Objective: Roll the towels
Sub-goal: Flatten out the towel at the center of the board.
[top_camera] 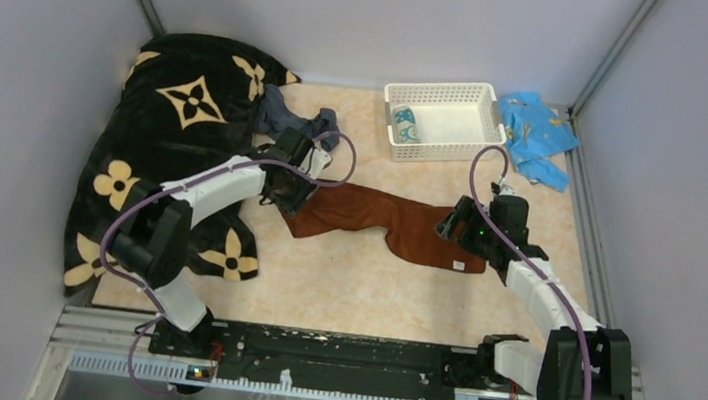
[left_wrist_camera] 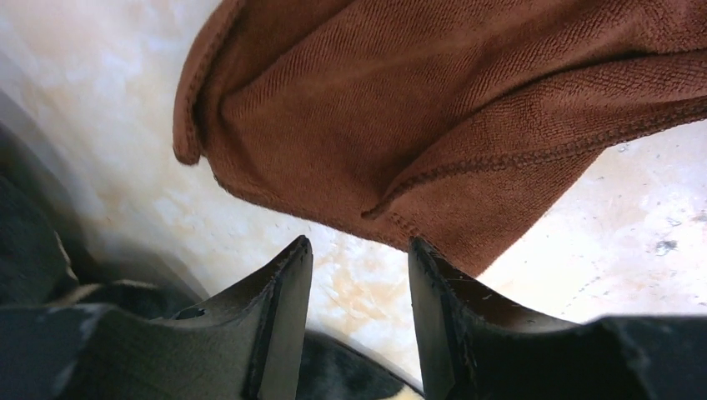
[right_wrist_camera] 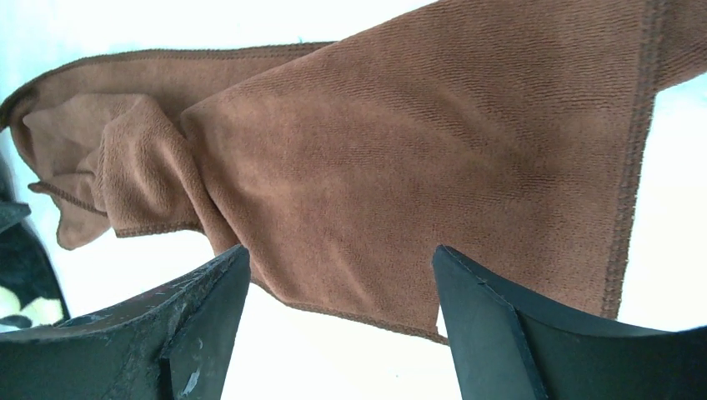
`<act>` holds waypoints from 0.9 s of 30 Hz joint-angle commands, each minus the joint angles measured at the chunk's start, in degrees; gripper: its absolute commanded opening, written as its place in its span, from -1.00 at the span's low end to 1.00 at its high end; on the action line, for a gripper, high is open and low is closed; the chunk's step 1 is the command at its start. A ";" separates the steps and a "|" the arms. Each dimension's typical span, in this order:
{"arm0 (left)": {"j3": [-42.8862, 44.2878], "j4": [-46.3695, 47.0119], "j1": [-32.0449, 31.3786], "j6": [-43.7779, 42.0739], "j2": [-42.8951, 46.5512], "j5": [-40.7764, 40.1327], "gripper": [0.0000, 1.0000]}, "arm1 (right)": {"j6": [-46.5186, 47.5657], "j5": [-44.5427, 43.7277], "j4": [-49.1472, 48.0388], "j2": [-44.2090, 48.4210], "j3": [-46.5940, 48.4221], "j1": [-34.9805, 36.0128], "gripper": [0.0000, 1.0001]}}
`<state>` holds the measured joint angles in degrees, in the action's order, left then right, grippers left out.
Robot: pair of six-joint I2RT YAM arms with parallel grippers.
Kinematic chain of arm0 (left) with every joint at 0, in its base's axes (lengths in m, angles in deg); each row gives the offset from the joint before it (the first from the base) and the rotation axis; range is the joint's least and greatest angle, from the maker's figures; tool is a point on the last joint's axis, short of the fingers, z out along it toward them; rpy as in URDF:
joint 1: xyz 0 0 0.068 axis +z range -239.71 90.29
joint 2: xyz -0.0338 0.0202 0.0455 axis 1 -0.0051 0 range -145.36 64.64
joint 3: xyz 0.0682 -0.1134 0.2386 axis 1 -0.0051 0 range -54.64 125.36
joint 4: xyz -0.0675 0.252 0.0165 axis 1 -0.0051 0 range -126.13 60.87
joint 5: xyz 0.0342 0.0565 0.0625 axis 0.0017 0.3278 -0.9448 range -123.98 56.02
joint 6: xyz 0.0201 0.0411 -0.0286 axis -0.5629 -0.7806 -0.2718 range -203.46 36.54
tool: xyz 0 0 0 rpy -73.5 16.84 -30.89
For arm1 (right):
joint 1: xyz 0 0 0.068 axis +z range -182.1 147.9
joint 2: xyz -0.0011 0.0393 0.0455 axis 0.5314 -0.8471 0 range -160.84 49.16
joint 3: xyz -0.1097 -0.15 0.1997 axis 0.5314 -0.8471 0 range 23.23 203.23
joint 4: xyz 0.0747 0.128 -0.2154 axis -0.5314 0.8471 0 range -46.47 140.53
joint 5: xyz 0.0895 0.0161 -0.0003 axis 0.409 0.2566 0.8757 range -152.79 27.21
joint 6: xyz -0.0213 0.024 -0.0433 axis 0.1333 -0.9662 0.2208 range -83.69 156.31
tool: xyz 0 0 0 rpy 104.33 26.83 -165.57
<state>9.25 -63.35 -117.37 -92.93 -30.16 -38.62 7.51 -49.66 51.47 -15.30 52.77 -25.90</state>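
Note:
The rust-brown towel (top_camera: 378, 221) lies stretched out across the middle of the table, crumpled at its left end. My left gripper (top_camera: 283, 190) is at that left end; its jaws (left_wrist_camera: 358, 243), partly open, are closing on the towel's hem (left_wrist_camera: 433, 108). My right gripper (top_camera: 450, 226) hovers at the towel's right end, open (right_wrist_camera: 342, 254) over the flat cloth (right_wrist_camera: 400, 158), holding nothing. A teal-and-white towel (top_camera: 405, 123) sits rolled in the white basket (top_camera: 486, 109). The slate grey-blue towel (top_camera: 291, 114) lies bunched behind my left arm.
A big black blanket with tan flowers (top_camera: 172, 129) covers the left side of the table, right beside my left arm. A bright light-blue cloth (top_camera: 536, 130) lies at the back right, next to the basket. Grey walls close in the left, back and right.

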 commanded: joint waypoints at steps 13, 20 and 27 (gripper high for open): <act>6.04 -0.85 -0.38 -17.85 -8.37 12.48 -0.14 | 1.74 -2.15 -1.09 2.56 0.20 2.14 0.62; 6.52 -1.90 -0.40 -18.08 -9.26 11.42 -0.26 | 1.87 -2.39 -1.20 2.42 0.16 2.11 0.61; 5.96 -2.62 -0.35 -16.93 -7.11 9.84 -0.59 | 1.86 -2.93 -0.92 2.45 0.14 2.15 0.61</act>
<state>14.24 -64.53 -117.59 -109.54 -38.84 -28.85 8.30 -51.52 51.76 -14.25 52.75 -24.24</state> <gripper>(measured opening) 0.251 0.807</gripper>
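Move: The folded-over corner of the brown towel's left edge is about 3 cm to the left hand's right, 1 cm ahead and 3 cm below. The brown towel's near left corner sits roughly 5 cm right, 3 cm back and 4 cm below. Its far left corner lies some 8 cm ahead, 2 cm left and 4 cm below, and the grey towel about 21 cm ahead, 1 cm right. From the right hand, the folded corner is some 30 cm left, level, 4 cm lower. The left hand swings about 2 cm forward over the towel's left edge, then comes back almost as far while sinking, ending some 3 cm to the right and 3 cm lower at the folded-over corner. On the way it turns about 20 degrees clockwise, and its half-open fingers narrow around the corner, slowly at first and faster once the hand has settled, so that the hem ends up between the fingertips. ##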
